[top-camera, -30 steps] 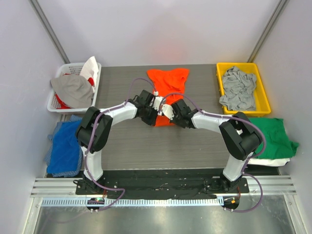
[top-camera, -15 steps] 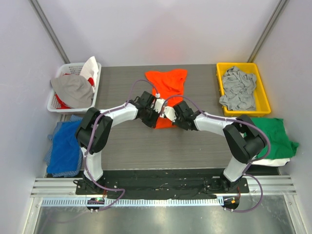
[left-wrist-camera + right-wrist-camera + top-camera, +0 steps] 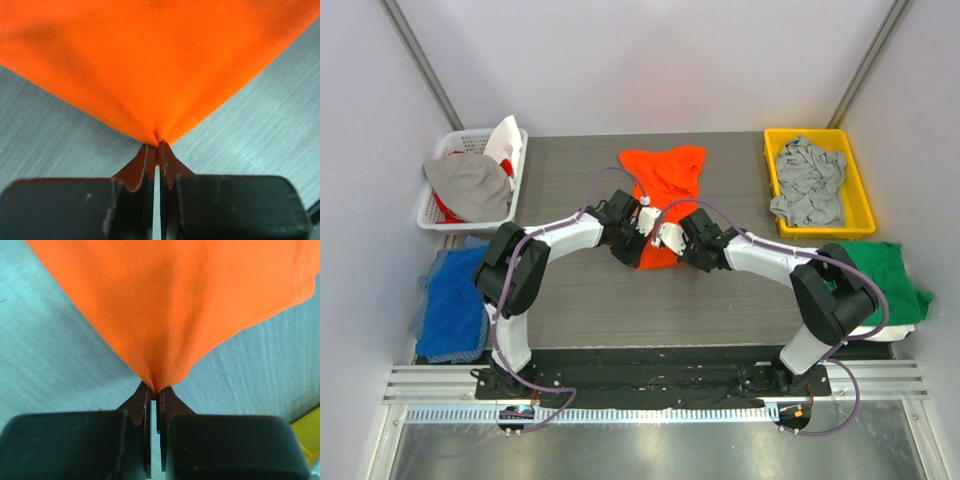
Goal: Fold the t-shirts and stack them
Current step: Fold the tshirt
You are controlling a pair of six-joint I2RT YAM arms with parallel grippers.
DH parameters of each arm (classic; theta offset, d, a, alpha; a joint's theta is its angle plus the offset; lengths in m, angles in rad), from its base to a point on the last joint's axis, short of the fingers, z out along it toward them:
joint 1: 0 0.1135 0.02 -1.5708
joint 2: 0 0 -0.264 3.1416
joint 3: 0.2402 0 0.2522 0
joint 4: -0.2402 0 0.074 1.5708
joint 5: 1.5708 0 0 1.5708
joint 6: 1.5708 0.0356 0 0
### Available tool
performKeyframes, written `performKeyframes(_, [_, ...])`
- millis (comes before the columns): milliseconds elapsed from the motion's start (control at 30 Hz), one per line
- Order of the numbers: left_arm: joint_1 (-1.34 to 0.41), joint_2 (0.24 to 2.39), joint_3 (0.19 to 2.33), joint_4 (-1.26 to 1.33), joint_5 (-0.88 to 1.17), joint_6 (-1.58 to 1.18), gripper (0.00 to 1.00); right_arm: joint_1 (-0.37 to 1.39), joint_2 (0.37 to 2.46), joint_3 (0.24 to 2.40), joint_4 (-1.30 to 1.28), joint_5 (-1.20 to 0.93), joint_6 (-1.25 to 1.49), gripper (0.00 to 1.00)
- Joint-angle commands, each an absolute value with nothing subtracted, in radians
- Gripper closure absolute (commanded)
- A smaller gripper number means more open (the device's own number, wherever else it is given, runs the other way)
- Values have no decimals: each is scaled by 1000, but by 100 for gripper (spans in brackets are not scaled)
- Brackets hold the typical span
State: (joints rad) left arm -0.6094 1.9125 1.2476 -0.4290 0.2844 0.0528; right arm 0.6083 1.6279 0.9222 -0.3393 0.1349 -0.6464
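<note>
An orange t-shirt [image 3: 663, 175] lies lengthwise in the middle of the table, its far part spread flat. Both grippers pinch its near edge, close together. My left gripper [image 3: 642, 240] is shut on the cloth, which fans out from the fingertips in the left wrist view [image 3: 150, 75]. My right gripper [image 3: 672, 240] is shut on the same orange t-shirt [image 3: 180, 305], bunched at its tips. A green t-shirt [image 3: 885, 280] lies on a white one [image 3: 880, 333] at the table's right edge. A light grey t-shirt [image 3: 808, 180] is crumpled in the yellow bin.
A yellow bin [image 3: 772, 150] stands at the back right. A white basket [image 3: 445, 215] with grey, white and red cloth stands at the back left. Blue cloth [image 3: 455, 300] lies off the table's left edge.
Both grippers have drawn the near edge of the orange t-shirt slightly toward the right and nearer; the right arm's elbow has swung outward to the right. Both stay shut.
</note>
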Motion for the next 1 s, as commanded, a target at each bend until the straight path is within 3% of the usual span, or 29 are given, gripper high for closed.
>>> performKeyframes(0, [-607,1842,1226,-526,302,54,100,632,1565,954,-465,112,-626,99])
performKeyframes(433, [-667,1683,1117,-558,448,12,100,756,1427,900,-540,52,-554,99])
performKeyframes(767, [-710,1520,945,-509,494,14,100,844,1332,865,-595,12,-494,99])
performKeyframes(967, [-710,1529,963,-492,445,8,100,844,1301,870,-588,31,-492,99])
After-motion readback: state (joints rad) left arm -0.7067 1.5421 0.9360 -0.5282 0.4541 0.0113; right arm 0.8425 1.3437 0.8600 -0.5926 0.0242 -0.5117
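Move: Both hands already pinch the two corners of the t-shirt's near end, and the bare table's near edge, towards which it is taken, lies about 24 cm straight back from the left hand and 23 cm straight back from the right. The narrow folded t-shirt's middle is some 17 cm ahead of the left hand and 8 cm to its right, or 16 cm ahead of the right and 7 cm to its left. Its shoulder end is about 30 cm ahead of either hand, with the same sideways offsets. Keeping the near corners of the t-shirt pinched, both hands draw back together towards the table's near edge, the left by about 13 cm and the right by some 11 cm with a drift to its left, dragging the t-shirt along the table behind them. They start almost level, then also climb a few centimetres so the held end comes up, while the fingers stay shut and the wrists turn slightly, the left clockwise and the right counter-clockwise. ##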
